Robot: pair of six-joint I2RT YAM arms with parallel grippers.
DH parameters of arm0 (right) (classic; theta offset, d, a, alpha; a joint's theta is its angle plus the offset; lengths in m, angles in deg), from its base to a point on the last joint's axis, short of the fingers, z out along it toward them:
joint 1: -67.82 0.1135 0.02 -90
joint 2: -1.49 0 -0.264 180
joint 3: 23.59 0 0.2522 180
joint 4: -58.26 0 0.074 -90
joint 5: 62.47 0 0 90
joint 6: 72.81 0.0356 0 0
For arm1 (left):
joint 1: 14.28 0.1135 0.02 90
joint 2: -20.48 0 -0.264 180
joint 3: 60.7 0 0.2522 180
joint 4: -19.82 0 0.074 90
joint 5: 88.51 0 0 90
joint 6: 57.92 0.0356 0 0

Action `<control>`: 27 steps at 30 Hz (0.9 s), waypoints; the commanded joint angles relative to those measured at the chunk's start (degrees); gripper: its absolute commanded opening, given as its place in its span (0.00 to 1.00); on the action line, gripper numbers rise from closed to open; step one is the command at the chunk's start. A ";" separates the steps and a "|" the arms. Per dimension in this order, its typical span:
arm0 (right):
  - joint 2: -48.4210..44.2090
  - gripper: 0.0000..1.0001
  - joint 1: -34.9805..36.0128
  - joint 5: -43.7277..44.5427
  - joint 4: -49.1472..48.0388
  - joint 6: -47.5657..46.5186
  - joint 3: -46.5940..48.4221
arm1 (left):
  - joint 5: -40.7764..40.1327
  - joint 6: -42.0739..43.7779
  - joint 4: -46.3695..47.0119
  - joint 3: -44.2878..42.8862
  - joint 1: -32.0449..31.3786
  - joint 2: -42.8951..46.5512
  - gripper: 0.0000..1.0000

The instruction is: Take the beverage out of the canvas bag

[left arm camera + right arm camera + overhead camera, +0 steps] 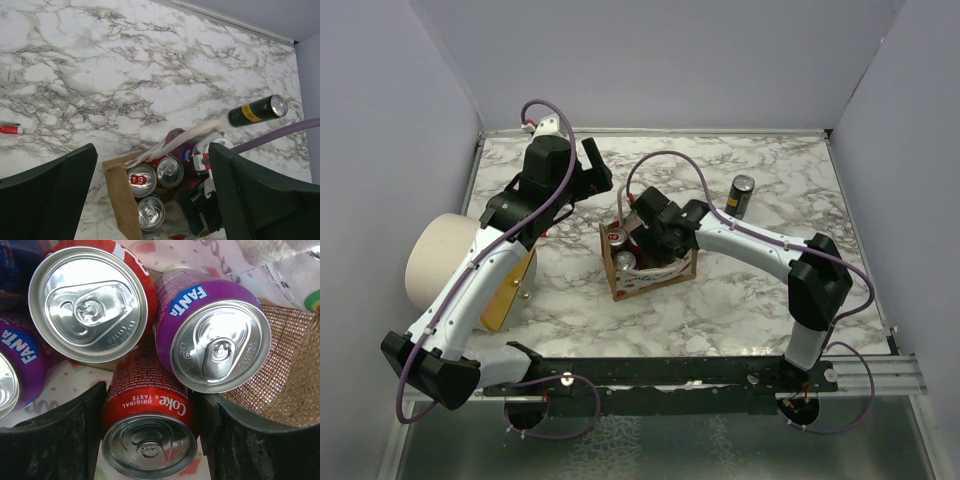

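Note:
The brown canvas bag (655, 281) stands mid-table with several beverage cans upright inside it. My right gripper (655, 247) reaches down into the bag. In the right wrist view its jaws (152, 437) press both sides of a red Coke can (150, 405), shut on it. A purple Fanta can (215, 340) and another red can (90, 300) crowd against the held one. My left gripper (152, 150) hangs open above the bag's far left side (122, 200), holding nothing. Three can tops (170, 171) show below it.
A black can with a yellow label (742, 195) stands on the marble behind and right of the bag. A large cream cylinder (440, 260) with an orange disc (510, 290) lies at the left under my left arm. A white bag handle (200, 132) stands up at the bag's back.

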 commanded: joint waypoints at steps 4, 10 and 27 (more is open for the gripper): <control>-5.17 0.18 -0.14 0.42 -0.55 0.91 5.95 | 2.62 2.02 1.98 -3.68 0.67 -1.91 0.97; -2.71 0.10 -0.14 -0.07 0.86 0.91 8.69 | 2.96 1.55 2.12 -2.77 0.77 -1.62 0.97; -9.91 0.02 -0.14 0.33 3.27 0.03 15.09 | -0.17 -2.34 1.84 1.35 1.20 2.45 0.96</control>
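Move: The Coke can is already gripped in the right fingers, inside the canvas bag, whose middle sits about 3 cm to this hand's left, 1 cm back and some 5 cm lower. From the hand, the other Coke can is roughly 5 cm left and 2 cm ahead, a purple Fanta can 4 cm ahead and 1 cm left. The dark can on the table is about 11 cm ahead and 16 cm right. From the left hand the bag lies some 12 cm right, 7 cm back and 27 cm below. Raise the right gripper about 7 cm, nearly straight up, drawing the Coke can up past its neighbours towards the bag's rim. Slow a little halfway, then lift faster, drifting no more than a centimetre or so left. Keep the fingers' hold unchanged and let the hand roll some 5 degrees, its left side rising. ##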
